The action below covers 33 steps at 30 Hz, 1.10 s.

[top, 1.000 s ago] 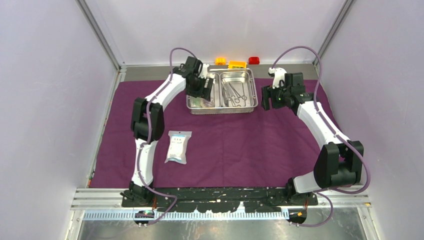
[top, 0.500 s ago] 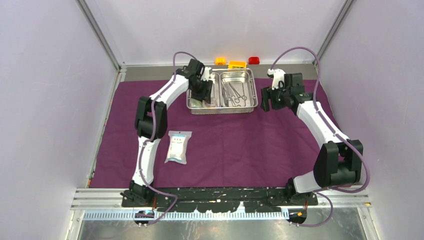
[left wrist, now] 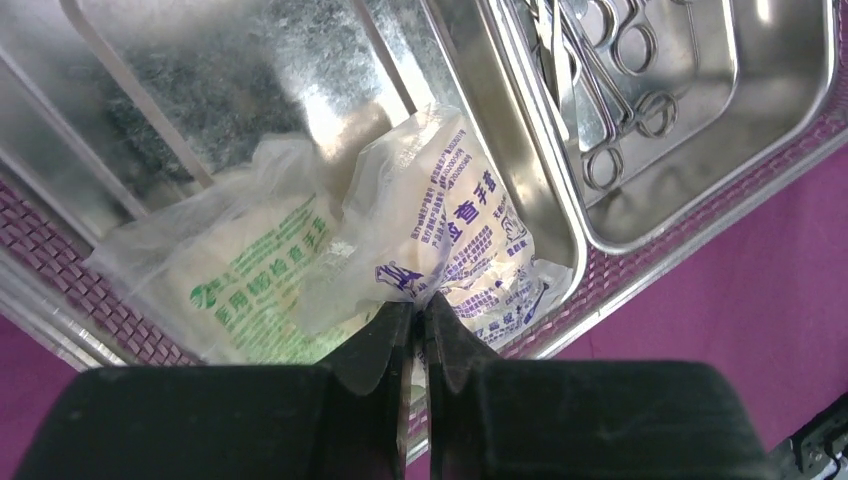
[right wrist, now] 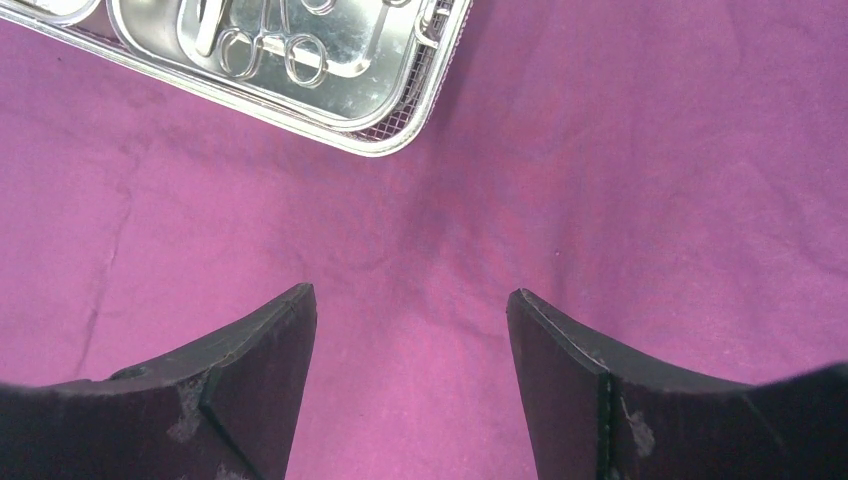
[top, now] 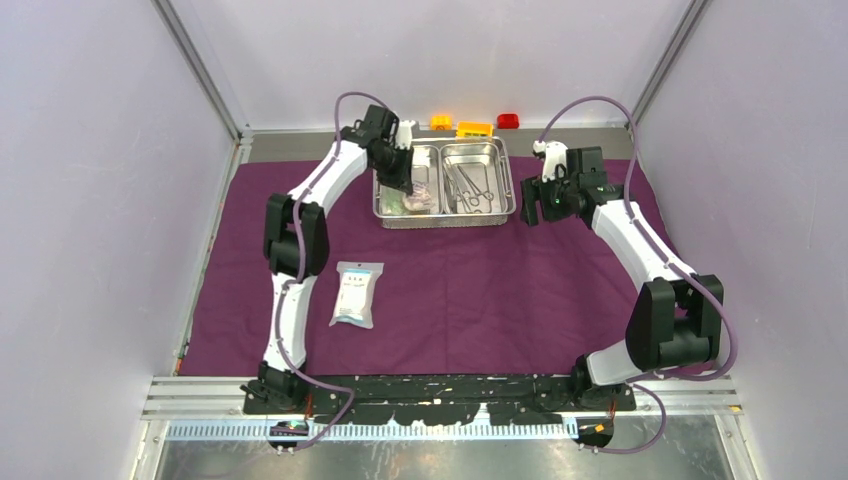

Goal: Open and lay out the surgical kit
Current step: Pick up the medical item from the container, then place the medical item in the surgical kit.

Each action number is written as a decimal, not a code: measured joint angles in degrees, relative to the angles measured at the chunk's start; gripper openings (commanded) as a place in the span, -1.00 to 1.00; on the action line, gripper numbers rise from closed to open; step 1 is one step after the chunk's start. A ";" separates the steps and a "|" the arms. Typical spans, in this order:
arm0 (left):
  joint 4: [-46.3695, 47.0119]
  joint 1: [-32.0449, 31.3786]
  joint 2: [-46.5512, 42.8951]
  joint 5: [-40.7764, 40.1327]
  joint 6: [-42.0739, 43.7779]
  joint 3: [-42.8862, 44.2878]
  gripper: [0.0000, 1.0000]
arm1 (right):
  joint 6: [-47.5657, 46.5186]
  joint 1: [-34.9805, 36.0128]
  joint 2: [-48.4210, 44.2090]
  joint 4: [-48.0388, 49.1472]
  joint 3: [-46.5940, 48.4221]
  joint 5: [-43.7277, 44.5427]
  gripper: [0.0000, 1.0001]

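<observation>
The steel tray point(top: 445, 224) stands at the back of the purple cloth point(top: 480, 290). My left gripper point(top: 408, 185) reaches into its left compartment point(left wrist: 250, 60). There the left gripper point(left wrist: 421, 303) is shut on the edge of a clear packet with blue print point(left wrist: 450, 230), which lies partly over a green-printed packet point(left wrist: 250, 280). Scissors and clamps point(left wrist: 610, 90) lie in the right compartment. Another sealed packet point(top: 357, 293) rests flat on the cloth. My right gripper point(top: 530, 205) hovers open just right of the tray, with only cloth point(right wrist: 600, 150) between the tips of the right gripper point(right wrist: 410, 295).
Yellow point(top: 441, 122), orange point(top: 474, 128) and red point(top: 508, 121) toy bricks sit on the bare strip behind the tray. Lilac walls close in the left, right and back sides. The tray's corner point(right wrist: 350, 50) shows at the top of the right wrist view.
The left gripper has closed from wide open onto the blue-printed packet in the tray's left compartment. The right arm has barely shifted.
</observation>
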 measured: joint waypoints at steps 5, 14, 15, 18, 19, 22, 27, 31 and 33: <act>-2.08 1.07 -5.42 0.92 3.17 -3.06 -0.83 | 0.02 0.00 0.00 0.02 0.00 -0.07 0.49; -7.06 4.57 -35.50 -0.74 16.02 -24.13 -0.77 | 0.02 0.00 0.00 -0.15 0.02 -0.92 0.49; -7.85 5.73 -38.93 -0.90 17.68 -27.34 -0.76 | 0.02 0.00 0.00 -0.17 0.02 -1.01 0.49; -11.15 9.88 -46.51 -1.38 21.92 -36.11 -0.75 | 0.04 0.00 0.00 -0.33 0.02 -1.40 0.49; -12.28 11.10 -48.28 -1.44 23.12 -38.99 -0.74 | 0.04 0.00 0.04 -0.37 0.02 -1.53 0.49; -14.75 14.21 -52.35 -2.19 26.32 -47.76 -0.74 | 0.07 0.00 0.57 -0.39 0.09 -1.99 0.49; -16.33 15.89 -55.30 -3.85 30.16 -58.47 -0.74 | 0.20 0.00 1.88 -0.61 0.13 -2.51 0.49; -15.76 17.00 -55.32 -4.76 31.78 -61.20 -0.74 | 0.26 0.00 2.08 -0.72 0.15 -2.64 0.49; -14.86 17.35 -55.23 -4.90 32.41 -61.68 -0.74 | 0.26 0.00 2.08 -0.76 0.15 -2.64 0.50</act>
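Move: The left hand already holds the purple-lettered bag, raised a little in the tray's left half. Its spot on the cloth is about 28 cm back, 20 cm left and 5 cm below, with the white pack some 8 cm to the right of that spot. The green-lettered bag lies roughly 3 cm back and 3 cm left of the hand, 4 cm below. From the right hand the spot is about 46 cm left, 22 cm back and 9 cm below. Still pinching the purple-lettered bag, the left hand lifts it out of the tray and swings back about 26 cm and left about 21 cm, arching some 12 cm up midway before sinking to its starting height beside the white pack. The wrist tilts roughly 20 degrees, the left side rising, and the fingers stay shut. ##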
